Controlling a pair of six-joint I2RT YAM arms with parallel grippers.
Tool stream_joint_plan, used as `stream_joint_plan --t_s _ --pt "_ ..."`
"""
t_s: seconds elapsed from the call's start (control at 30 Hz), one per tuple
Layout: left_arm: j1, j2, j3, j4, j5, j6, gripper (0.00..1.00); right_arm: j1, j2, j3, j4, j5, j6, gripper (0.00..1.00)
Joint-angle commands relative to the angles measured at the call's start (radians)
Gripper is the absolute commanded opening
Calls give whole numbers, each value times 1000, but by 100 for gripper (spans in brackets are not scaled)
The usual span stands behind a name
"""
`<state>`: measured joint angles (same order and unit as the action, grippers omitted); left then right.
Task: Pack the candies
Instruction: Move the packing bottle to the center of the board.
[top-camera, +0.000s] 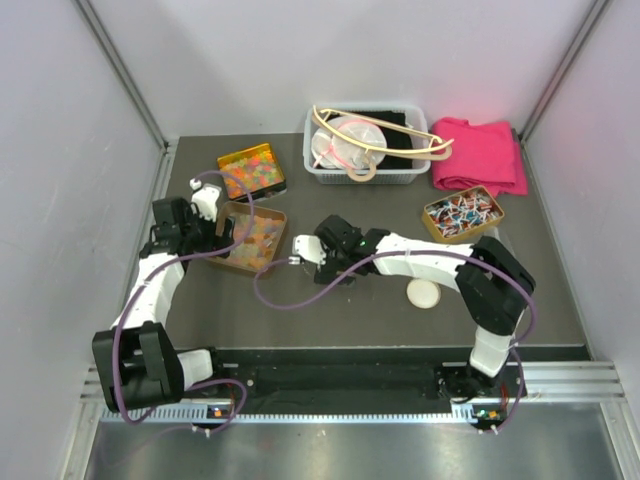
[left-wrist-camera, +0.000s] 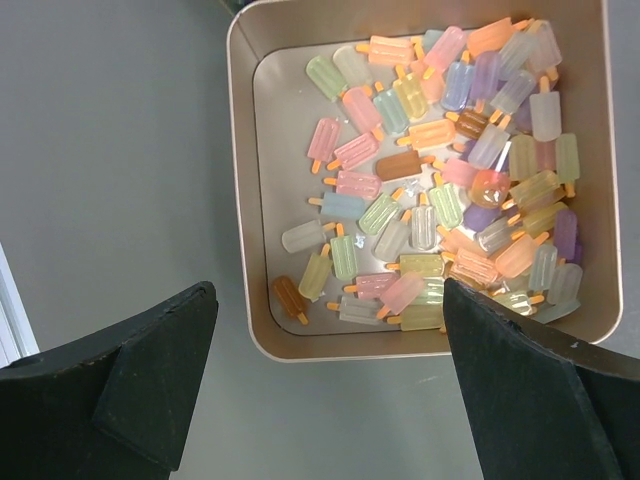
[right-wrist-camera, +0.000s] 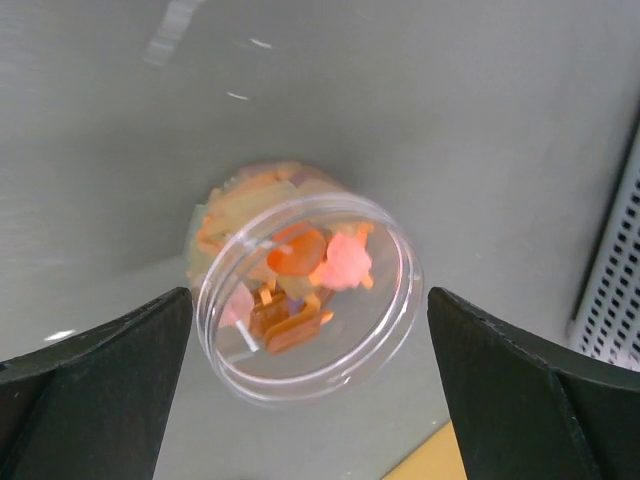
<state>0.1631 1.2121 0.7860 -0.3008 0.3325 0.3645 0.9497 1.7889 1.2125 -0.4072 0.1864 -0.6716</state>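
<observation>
The candies (left-wrist-camera: 440, 180) are translucent popsicle-shaped gummies, heaped in a square gold tin (left-wrist-camera: 245, 200) (top-camera: 250, 238). My left gripper (left-wrist-camera: 328, 290) (top-camera: 213, 226) hovers open over the tin's near edge, holding nothing. A small clear jar (right-wrist-camera: 305, 290) (top-camera: 298, 248) stands on the table between the fingers of my open right gripper (right-wrist-camera: 308, 300) (top-camera: 303, 252). Its mouth is tilted towards the camera and a few orange and pink candies (right-wrist-camera: 330, 260) lie inside. Neither finger touches the jar.
A second tin of candies (top-camera: 252, 170) sits behind the first. A tin of wrapped sweets (top-camera: 462, 214) is at right. A clear basket with hangers (top-camera: 360, 145) and a pink cloth (top-camera: 480, 155) stand at the back. A white round lid (top-camera: 424, 293) lies near the right arm.
</observation>
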Motion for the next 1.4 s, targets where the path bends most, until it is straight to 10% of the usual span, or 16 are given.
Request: stream_joint_plan --t_s 0.0,0.53,0.9,1.37 --pt "1 -26 51 12 46 -12 99 -45 10 55 37 27 -32 99" --pt "-13 -16 111 -14 229 24 99 -120 -204 75 -188 -122 -5 99" --pt "-370 67 205 41 163 45 99 -310 -549 -387 -211 -205 -39 84" --pt "-596 192 334 68 134 48 99 -368 -553 -557 -167 -300 -13 65"
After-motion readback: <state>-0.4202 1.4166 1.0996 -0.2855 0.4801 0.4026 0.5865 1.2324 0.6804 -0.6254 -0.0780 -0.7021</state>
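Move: The packing bottle is at the right hand, between its wide-open fingers, about 1 cm ahead, 1 cm left and its middle some 2 cm lower; its spot is roughly 5 cm forward and slightly right. The round lid lies about 7 cm back, 19 cm right and 5 cm below. The popsicle box is some 6 cm ahead and 19 cm left. From the left hand the bottle is about 7 cm back, 26 cm right and 8 cm lower, the popsicle box 5 cm right. Forward first: the right hand, fingers still wide around the bottle, pushes it along about 5 cm, then rises clear and arcs some 19 cm right and back, sinking with fingers tipping down and partly closing either side of the lid. The left hand, still open, swings right some 24 cm and up over the popsicle box towards the bottle, turning about 40 degrees clockwise. ##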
